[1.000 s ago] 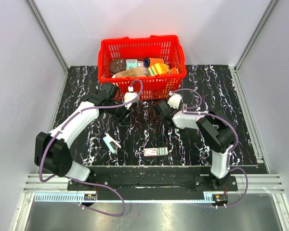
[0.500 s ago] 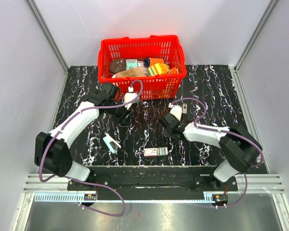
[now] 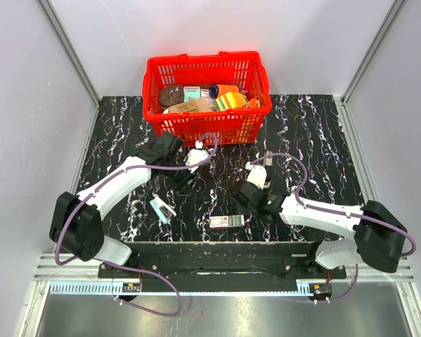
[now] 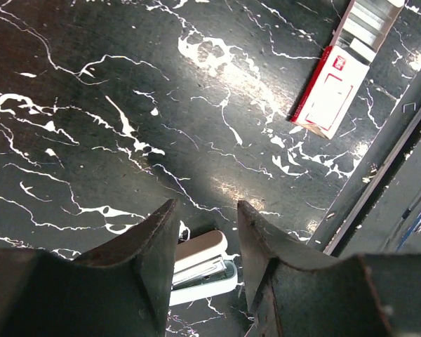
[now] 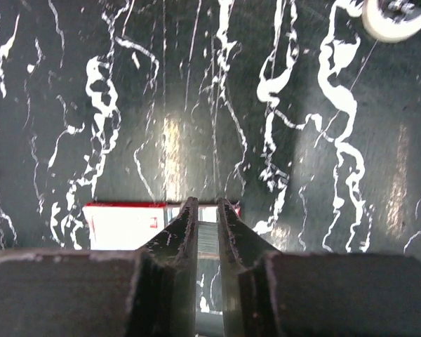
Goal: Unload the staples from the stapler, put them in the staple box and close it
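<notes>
The light-blue stapler lies on the black marble table at the near left. In the left wrist view it shows between and below my fingers, its top raised and a silvery inner part showing. My left gripper is open and empty, above and to the right of the stapler. My right gripper is shut to a narrow slit and empty, hovering over the end of the white-and-red staple box.
A red basket full of groceries stands at the back centre. The staple box also shows at the top right of the left wrist view, by the table's near edge. A white round part sits at the right wrist view's top corner.
My right arm has stretched out and swung its gripper nearer and lower, over the staple box. My left gripper has moved away from the basket toward the stapler.
</notes>
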{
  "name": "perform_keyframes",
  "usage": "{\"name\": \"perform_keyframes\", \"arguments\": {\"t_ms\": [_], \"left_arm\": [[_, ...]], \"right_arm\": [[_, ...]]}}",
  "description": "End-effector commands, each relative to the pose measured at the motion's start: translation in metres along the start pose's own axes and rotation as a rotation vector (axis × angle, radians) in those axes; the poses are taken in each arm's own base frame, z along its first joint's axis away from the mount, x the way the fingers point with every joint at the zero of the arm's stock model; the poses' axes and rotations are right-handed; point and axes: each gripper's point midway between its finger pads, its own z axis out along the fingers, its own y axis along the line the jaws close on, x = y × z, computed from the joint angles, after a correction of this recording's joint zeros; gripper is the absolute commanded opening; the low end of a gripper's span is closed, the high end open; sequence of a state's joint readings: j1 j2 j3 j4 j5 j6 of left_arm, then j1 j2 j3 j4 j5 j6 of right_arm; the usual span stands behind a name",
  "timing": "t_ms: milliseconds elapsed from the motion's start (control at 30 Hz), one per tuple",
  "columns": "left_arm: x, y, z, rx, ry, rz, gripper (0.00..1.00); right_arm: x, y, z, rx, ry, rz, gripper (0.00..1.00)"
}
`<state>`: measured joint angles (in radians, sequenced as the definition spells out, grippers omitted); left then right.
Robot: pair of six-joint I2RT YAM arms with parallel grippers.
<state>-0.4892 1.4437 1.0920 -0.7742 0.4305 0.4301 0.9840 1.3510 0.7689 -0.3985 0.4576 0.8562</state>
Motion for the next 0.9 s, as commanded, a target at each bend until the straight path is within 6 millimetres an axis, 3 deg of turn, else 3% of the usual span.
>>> {"name": "perform_keyframes", "arguments": {"t_ms": [0,367,867], "left_arm": [[-0.011,0.008,0.0,-0.056,-0.032,0.068,0.43],[-0.003,0.006,0.005,-0.04,-0.004,0.077,0.43],[-0.006,0.004,0.004,-0.041,-0.011,0.083,0.43]], "right_arm": [[0.005,-0.001,-0.016,0.03,-0.039,0.03,0.14],[0.035,0.011,-0.016,0.08,-0.023,-0.115,0.13],[0.045,0.017,-0.006,0.076,0.005,-0.166,0.15]]}}
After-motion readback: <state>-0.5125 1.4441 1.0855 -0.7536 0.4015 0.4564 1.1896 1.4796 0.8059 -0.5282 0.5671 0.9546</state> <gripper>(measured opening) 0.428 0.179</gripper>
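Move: Behind the right hand, whose nearly shut fingers hold a short strip of staples, lies the open staple box. Its middle is about 4 cm back, 4 cm to the left and 6 cm down. A slim white-ended tool lies some 11 cm ahead and 9 cm to the right of that hand, and the open stapler roughly 27 cm to its left and 2 cm back. From the left hand the staple box is about 13 cm right, 11 cm back and 10 cm down. Drawing back about 4.5 cm towards the staple box, the right hand then sinks, ending some 3 cm lower over the box's open tray end. Meanwhile the wrist rolls about 10 degrees, its left side dipping. The fingers stay nearly shut and keep their hold on the strip of staples. ##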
